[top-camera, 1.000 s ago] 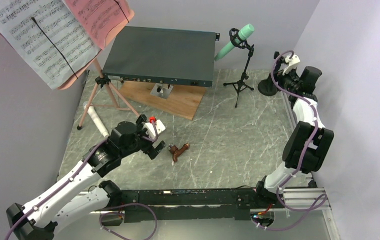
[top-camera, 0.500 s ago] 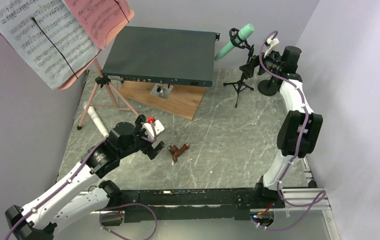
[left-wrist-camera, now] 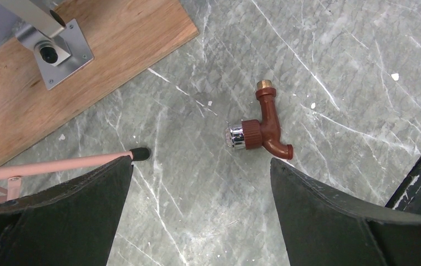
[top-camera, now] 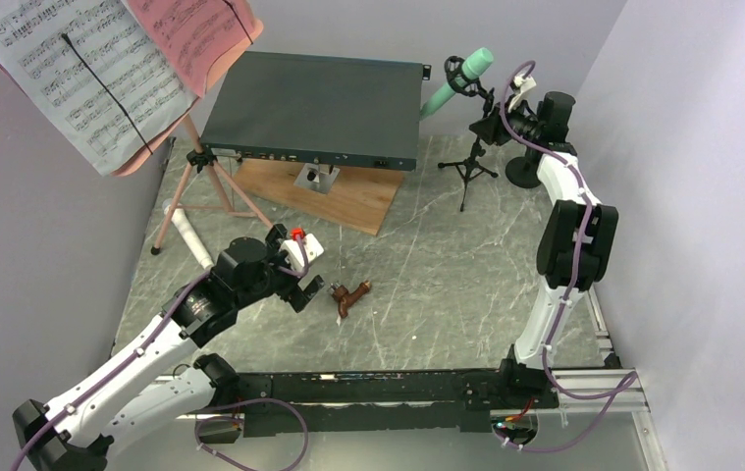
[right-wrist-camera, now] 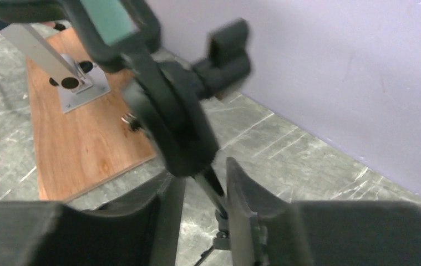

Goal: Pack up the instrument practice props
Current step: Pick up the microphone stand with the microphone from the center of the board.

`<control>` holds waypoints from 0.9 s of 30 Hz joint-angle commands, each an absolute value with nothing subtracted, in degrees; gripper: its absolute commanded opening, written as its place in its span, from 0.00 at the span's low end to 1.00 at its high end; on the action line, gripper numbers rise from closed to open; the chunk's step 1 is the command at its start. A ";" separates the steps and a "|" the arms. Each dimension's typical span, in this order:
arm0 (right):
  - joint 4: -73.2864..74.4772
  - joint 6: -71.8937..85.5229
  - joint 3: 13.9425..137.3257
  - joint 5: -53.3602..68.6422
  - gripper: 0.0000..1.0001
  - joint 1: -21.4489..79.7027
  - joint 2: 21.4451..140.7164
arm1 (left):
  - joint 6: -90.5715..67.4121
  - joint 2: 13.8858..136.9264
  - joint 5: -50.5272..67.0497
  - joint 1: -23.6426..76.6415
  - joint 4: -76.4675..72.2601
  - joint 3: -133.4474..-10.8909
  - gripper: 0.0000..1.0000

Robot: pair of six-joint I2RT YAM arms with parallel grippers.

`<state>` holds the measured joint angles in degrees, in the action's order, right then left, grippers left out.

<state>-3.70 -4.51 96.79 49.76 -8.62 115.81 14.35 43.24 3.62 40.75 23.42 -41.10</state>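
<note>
A mint microphone sits in a black clip on a small black tripod mic stand at the back right. My right gripper is at the stand just under the clip. Its jaws are partly closed round the thin pole, which touches the right finger, with a gap at the left one. The pink music stand at the back left holds white sheet music and a pink page. A white microphone lies by its legs. My left gripper hangs open over bare table.
A big dark grey flat box stands on a post over a wooden board. A small brown tap-shaped piece lies just past my left fingers. A black round base stands by the right wall. A pink stand leg ends near my left finger.
My right arm has swung left from the wall to the mic stand, and its jaws have narrowed round the pole. The left arm has not moved.
</note>
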 commanded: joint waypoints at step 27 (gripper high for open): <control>22.17 -33.04 55.44 71.50 0.00 -10.68 67.16 | 10.50 36.43 14.97 40.25 16.61 -41.09 0.99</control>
<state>12.34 -22.59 59.35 64.90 -10.70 73.73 13.61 38.50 9.39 40.47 22.50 -41.10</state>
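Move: The microphone stand with the mint-green microphone has its pole right between the right hand's half-closed fingers, about 1 cm ahead; the stand's middle lies some 8 cm lower. The microphone's middle sits about 6 cm left, 2 cm ahead and 8 cm above that hand. The round-base stand is some 13 cm right and 2 cm back, and the dark rack box's middle about 36 cm left, 2 cm ahead. From the left hand, the microphone stand lies about 37 cm ahead and 38 cm right. The microphone stand's pole is pinched just below its head joint as the right fingers finish closing, then drawn back towards the base some 22 cm, gathering speed, with the wrist turning about 15 degrees counter-clockwise. Late on, the empty left hand, fingers still wide open, starts rising, about 3 cm up and back. ##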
